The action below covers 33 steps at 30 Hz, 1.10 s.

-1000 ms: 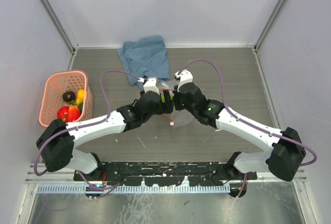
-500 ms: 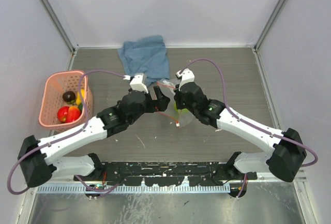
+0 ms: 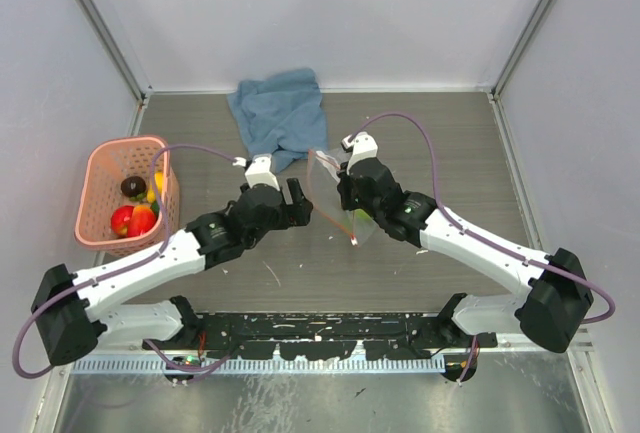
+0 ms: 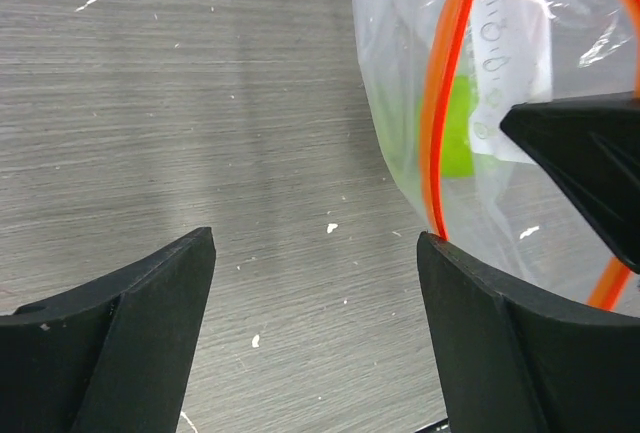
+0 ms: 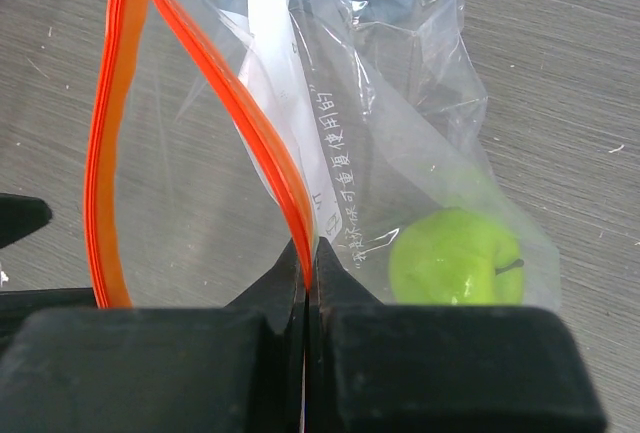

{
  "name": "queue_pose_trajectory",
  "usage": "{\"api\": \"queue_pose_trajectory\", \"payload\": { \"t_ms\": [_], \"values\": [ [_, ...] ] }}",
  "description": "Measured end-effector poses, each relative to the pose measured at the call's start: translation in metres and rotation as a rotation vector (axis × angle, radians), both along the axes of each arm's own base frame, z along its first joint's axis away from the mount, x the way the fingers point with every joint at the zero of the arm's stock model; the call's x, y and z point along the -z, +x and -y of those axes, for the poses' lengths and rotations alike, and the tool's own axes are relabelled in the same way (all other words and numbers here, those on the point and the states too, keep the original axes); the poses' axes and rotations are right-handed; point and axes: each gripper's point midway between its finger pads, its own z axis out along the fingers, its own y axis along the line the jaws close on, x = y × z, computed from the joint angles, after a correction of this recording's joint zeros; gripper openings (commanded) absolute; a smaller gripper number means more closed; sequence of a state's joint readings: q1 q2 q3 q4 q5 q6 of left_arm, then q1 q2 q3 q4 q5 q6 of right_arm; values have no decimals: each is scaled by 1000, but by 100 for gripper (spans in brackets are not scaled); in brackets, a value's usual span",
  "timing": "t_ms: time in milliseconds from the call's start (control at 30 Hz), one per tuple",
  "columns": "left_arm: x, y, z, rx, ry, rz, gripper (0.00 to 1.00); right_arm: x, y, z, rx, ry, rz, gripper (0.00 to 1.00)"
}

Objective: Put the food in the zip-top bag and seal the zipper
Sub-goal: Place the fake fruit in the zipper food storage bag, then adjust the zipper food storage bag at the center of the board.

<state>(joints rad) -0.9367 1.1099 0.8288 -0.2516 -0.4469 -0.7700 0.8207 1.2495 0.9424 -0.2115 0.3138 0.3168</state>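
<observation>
The clear zip-top bag [image 3: 338,208] is held up at mid-table. My right gripper [image 5: 308,253] is shut on one lip of its red-orange zipper [image 5: 262,143], and the mouth gapes toward the left. A green fruit [image 5: 457,256] lies inside the bag, also visible as a green fruit [image 4: 455,128] through the plastic in the left wrist view. My left gripper [image 4: 315,253] stands open and empty just left of the bag [image 4: 500,73], its right finger [image 4: 470,323] next to the zipper [image 4: 440,123]. More food [image 3: 133,215], red, yellow and dark brown, sits in the pink basket [image 3: 100,153].
A crumpled blue cloth [image 3: 282,113] lies at the back behind the bag. The pink basket stands at the left wall. Grey walls close the table on three sides. The purple cables of both arms loop above the table.
My left gripper has drawn back leftward out of the bag mouth, open and empty. The green fruit now lies inside the bag. The right gripper keeps its hold on the zipper and has stayed in place.
</observation>
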Motion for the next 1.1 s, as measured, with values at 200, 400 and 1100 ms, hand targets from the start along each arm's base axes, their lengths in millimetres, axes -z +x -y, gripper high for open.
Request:
{"api": "queue_pose_trajectory", "payload": {
  "t_ms": [200, 400, 1100],
  "values": [
    [13, 6, 16, 28, 34, -37, 79, -2, -1, 1, -2, 2, 3, 1],
    [-5, 11, 30, 56, -8, -10, 81, -4, -2, 2, -11, -9, 12, 1],
    [-32, 15, 39, 71, -86, 47, 76, 0, -3, 6, -27, -55, 13, 1]
  ]
}}
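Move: The near orange lip of the zip-top bag runs about 5 cm to the right of the left hand, roughly level with it fore and aft and 2 cm lower. The far lip, pinched by the right hand, is some 4 cm ahead of the left hand and 10 cm to its right. From the right hand, the near lip lies 4 cm back and 5 cm left; the green apple inside the bag lies about 5 cm right, 2 cm back and 10 cm below. Rightward about 4 cm goes the open left hand, towards the bag's near lip, dipping 1 cm at first and then climbing to finish some 3 cm higher. Its fingers stay wide apart, with the right-hand finger seeming to push along the lip. The right hand keeps its pinch on the far lip and nearly holds its place. ##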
